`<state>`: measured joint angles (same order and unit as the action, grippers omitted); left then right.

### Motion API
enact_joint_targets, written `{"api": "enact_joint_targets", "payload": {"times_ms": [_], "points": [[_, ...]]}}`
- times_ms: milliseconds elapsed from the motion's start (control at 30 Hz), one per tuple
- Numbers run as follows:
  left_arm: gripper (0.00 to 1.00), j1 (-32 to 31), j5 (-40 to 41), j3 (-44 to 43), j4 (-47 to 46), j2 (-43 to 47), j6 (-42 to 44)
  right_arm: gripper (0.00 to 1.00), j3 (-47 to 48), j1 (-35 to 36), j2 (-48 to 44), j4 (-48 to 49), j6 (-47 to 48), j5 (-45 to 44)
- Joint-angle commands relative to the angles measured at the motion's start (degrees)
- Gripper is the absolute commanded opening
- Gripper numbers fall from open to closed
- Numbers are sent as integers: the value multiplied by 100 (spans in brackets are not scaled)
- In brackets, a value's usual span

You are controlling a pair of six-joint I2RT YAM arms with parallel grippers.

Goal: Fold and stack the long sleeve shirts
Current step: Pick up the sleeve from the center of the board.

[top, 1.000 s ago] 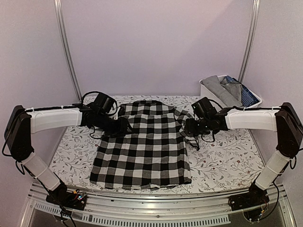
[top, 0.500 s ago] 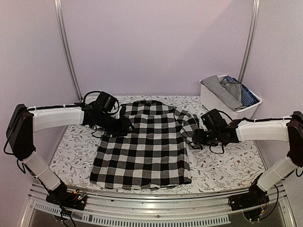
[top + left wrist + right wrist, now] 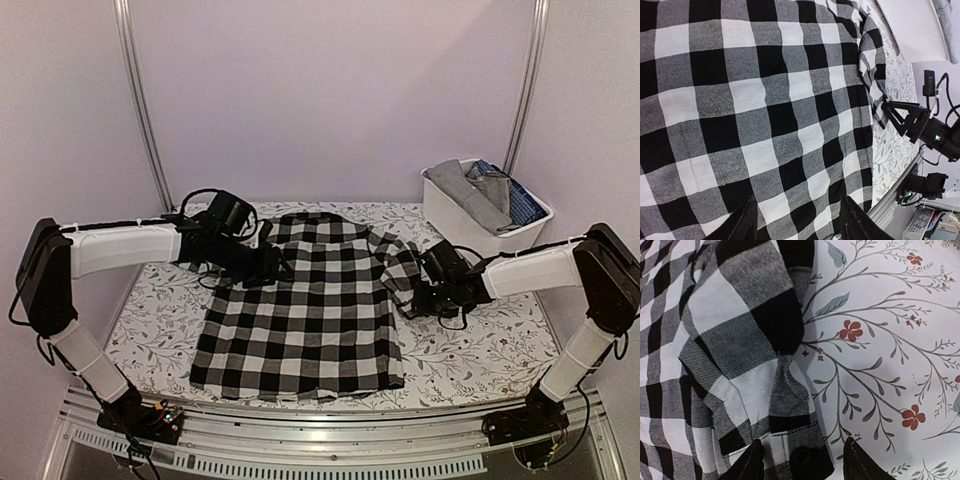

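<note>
A black-and-white checked long sleeve shirt (image 3: pixel 300 320) lies flat on the table, its right sleeve folded in along the right side. My left gripper (image 3: pixel 278 262) hovers over the shirt's upper left; in the left wrist view it (image 3: pixel 800 225) is open, with only flat checked cloth (image 3: pixel 765 100) below it. My right gripper (image 3: pixel 408 300) is low at the sleeve end. In the right wrist view it (image 3: pixel 805 465) is open, with the buttoned cuff (image 3: pixel 790 440) lying between the fingers (image 3: pixel 752 462).
A white bin (image 3: pixel 440 210) stands at the back right, holding a grey shirt (image 3: pixel 465 185) and a dark blue patterned one (image 3: pixel 520 200). The floral tablecloth (image 3: pixel 480 340) shows right of the shirt. A metal rail (image 3: pixel 330 415) runs along the near edge.
The right arm swung out to the right, then came back down to the sleeve cuff with its jaws narrower. The left gripper slid slightly right over the shirt.
</note>
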<state>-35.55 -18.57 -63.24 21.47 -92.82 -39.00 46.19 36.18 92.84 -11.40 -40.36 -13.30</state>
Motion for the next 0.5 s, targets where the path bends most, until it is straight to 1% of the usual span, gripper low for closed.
{"api": "enact_joint_targets", "payload": {"times_ms": [0,33,67,133,233,300,333,467], "points": [[56,-150,66,-256,-55,-106,135,51,30,-24,415,168,-103,38],[56,-174,83,-285,-60,-119,163,48,30,-24,518,172,-110,72],[56,-199,85,-311,-66,-130,193,44,28,-17,560,148,-112,75],[57,-257,103,-372,-104,-151,286,30,65,-16,581,17,-113,18],[57,-372,124,-476,-242,-192,432,12,229,-15,303,-313,-59,-169],[57,-456,109,-515,-420,-221,521,3,468,-2,44,-574,76,-276],[57,-505,112,-547,-508,-238,564,1,607,32,-85,-717,137,-325],[57,-707,130,-742,-821,-334,773,0,1217,192,-452,-1144,447,-470]]}}
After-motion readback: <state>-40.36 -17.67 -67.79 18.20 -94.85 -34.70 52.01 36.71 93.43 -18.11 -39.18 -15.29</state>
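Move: The shirt sleeve's cuff lies flat almost under the right hand's half-open fingers, about 2 cm below and 1 cm to the left. From that hand, the middle of the shirt body is some 21 cm left and about level, and the white bin is roughly 17 cm ahead and 11 cm right. For the left hand, hovering over the body, the cuff is about 22 cm to the right, level with it, and some 11 cm lower. The right hand sinks the last 2 cm onto the cuff and stays down there while its fingers shut from about half open, pinching the cuff's cloth, then starts straight back up, climbing some 3.5 cm from the lowest point with the cuff in its grip. Meanwhile the left hand, empty and with its fingers staying half open, travels about 4.5 cm right across the shirt body towards the sleeve, rising some 2.5 cm and turning slightly clockwise. ##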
